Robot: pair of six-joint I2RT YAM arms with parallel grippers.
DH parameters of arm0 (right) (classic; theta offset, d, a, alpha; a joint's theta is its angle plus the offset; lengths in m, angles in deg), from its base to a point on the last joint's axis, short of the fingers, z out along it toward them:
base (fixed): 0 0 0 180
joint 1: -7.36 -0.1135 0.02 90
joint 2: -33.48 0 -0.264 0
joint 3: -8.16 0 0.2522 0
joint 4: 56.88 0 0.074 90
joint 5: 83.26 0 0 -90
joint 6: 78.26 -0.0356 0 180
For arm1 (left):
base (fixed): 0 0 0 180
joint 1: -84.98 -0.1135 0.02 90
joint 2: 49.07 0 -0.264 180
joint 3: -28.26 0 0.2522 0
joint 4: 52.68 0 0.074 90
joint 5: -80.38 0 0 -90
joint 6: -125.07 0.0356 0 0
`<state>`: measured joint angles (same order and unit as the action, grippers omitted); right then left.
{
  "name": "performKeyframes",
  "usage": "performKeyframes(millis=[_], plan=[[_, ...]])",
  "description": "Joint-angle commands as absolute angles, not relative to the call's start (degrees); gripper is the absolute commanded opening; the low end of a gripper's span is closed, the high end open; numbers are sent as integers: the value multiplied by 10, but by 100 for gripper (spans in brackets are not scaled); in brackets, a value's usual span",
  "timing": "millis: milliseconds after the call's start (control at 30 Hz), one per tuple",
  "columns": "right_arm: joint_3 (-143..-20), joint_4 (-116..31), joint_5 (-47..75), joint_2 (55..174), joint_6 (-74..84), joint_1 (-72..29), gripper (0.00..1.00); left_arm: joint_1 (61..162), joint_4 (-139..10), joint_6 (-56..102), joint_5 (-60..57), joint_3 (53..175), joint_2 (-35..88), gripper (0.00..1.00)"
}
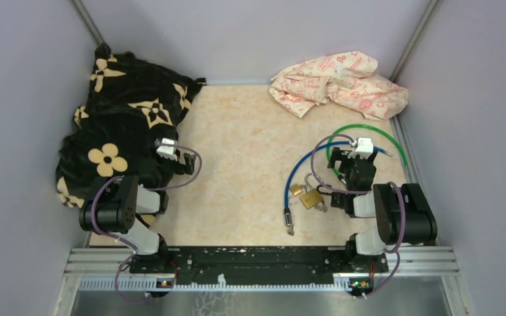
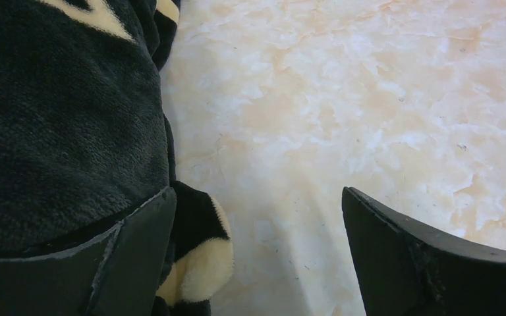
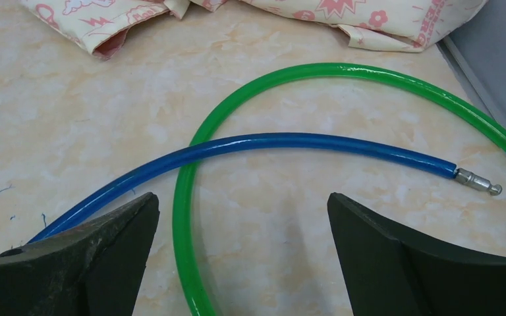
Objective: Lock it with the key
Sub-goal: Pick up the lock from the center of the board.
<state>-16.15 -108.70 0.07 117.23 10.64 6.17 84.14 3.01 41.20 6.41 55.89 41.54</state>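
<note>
A brass padlock [image 1: 311, 199] lies on the marble table, right of centre, with a smaller brass padlock [image 1: 296, 189] to its left. Something small and silvery [image 1: 321, 209], perhaps the key, lies at its right. A blue cable [image 1: 292, 179] [image 3: 303, 142] curves past them; its metal tip [image 3: 477, 181] lies free. My right gripper [image 1: 354, 158] [image 3: 242, 201] hovers open over the blue cable and a green cable loop [image 3: 369, 74], just beyond the padlocks, holding nothing. My left gripper [image 1: 174, 161] [image 2: 257, 197] is open and empty at the left.
A black blanket with cream flowers [image 1: 125, 125] [image 2: 59, 118] is heaped at the left, against my left gripper's left finger. A crumpled cream cloth with red print [image 1: 339, 82] [image 3: 342, 13] lies at the far right. Grey walls close in the table.
</note>
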Motion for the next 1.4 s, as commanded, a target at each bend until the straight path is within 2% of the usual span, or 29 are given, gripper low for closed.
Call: performKeyframes(millis=[0, 67, 167, 233, 267, 300, 367, 467, 567, 733, 867, 1033, 1167, 1267, 1367], plan=[[-175, -1105, 56, 1163, 96, 88, 98, 841, 53, 409, 56, 564, 419, 100], [-195, -1040, 52, 1120, 96, 87, 98, 841, 53, 409, 56, 563, 420, 100], [-281, -814, 41, 1014, 50, 88, 98, 841, 52, 409, 56, 564, 419, 100], [-353, -656, 87, 969, 26, 87, 93, 841, 54, 409, 56, 563, 418, 100], [-395, -582, 95, 961, 3, 85, 86, 840, 62, 405, 50, 563, 418, 100], [-436, -513, 90, 959, -25, 81, 80, 838, 23, 397, 37, 578, 404, 100], [-511, -375, 71, 975, -63, 53, 69, 831, -159, 376, 15, 654, 369, 100], [-585, -247, -39, 1006, -93, -32, 68, 823, -380, 383, 39, 788, 345, 100], [-609, -200, -74, 1044, -129, -97, 62, 824, -545, 384, 97, 880, 314, 100], [-638, -182, -76, 1132, -171, -159, 57, 826, -670, 364, 157, 937, 261, 88], [-686, -160, -65, 1236, -178, -164, 59, 828, -720, 353, 184, 950, 240, 82], [-747, -134, -91, 1331, -181, -164, 65, 829, -777, 360, 194, 974, 232, 80], [-785, -129, -90, 1390, -179, -161, 66, 829, -806, 366, 214, 988, 228, 77], [-796, -117, -66, 1424, -174, -161, 57, 829, -818, 368, 218, 993, 226, 74], [-773, -135, -27, 1426, -175, -161, 36, 833, -833, 376, 220, 997, 223, 71]])
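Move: The stretch of the blue cable lock I'm after lies about 15 cm to my right hand's left, 2 cm ahead and some 7 cm below. The near side of the green cable's loop is about 6 cm left and 2 cm ahead; a small brass padlock is 18 cm left and 10 cm back, the big brass padlock 12 cm left and 13 cm back. From my left hand that stretch is roughly 43 cm to the right, level with it, 7 cm lower. I lift my right hand about 16 cm, swing it left over the green cable, then drop steeply to the blue cable lock, ending 15 cm left and 6 cm lower than I began. The wrist tips some 55 degrees down while my fingers narrow to about half open around the cable, not yet clamped. My left hand rises 12 cm, tips down and closes slightly. ##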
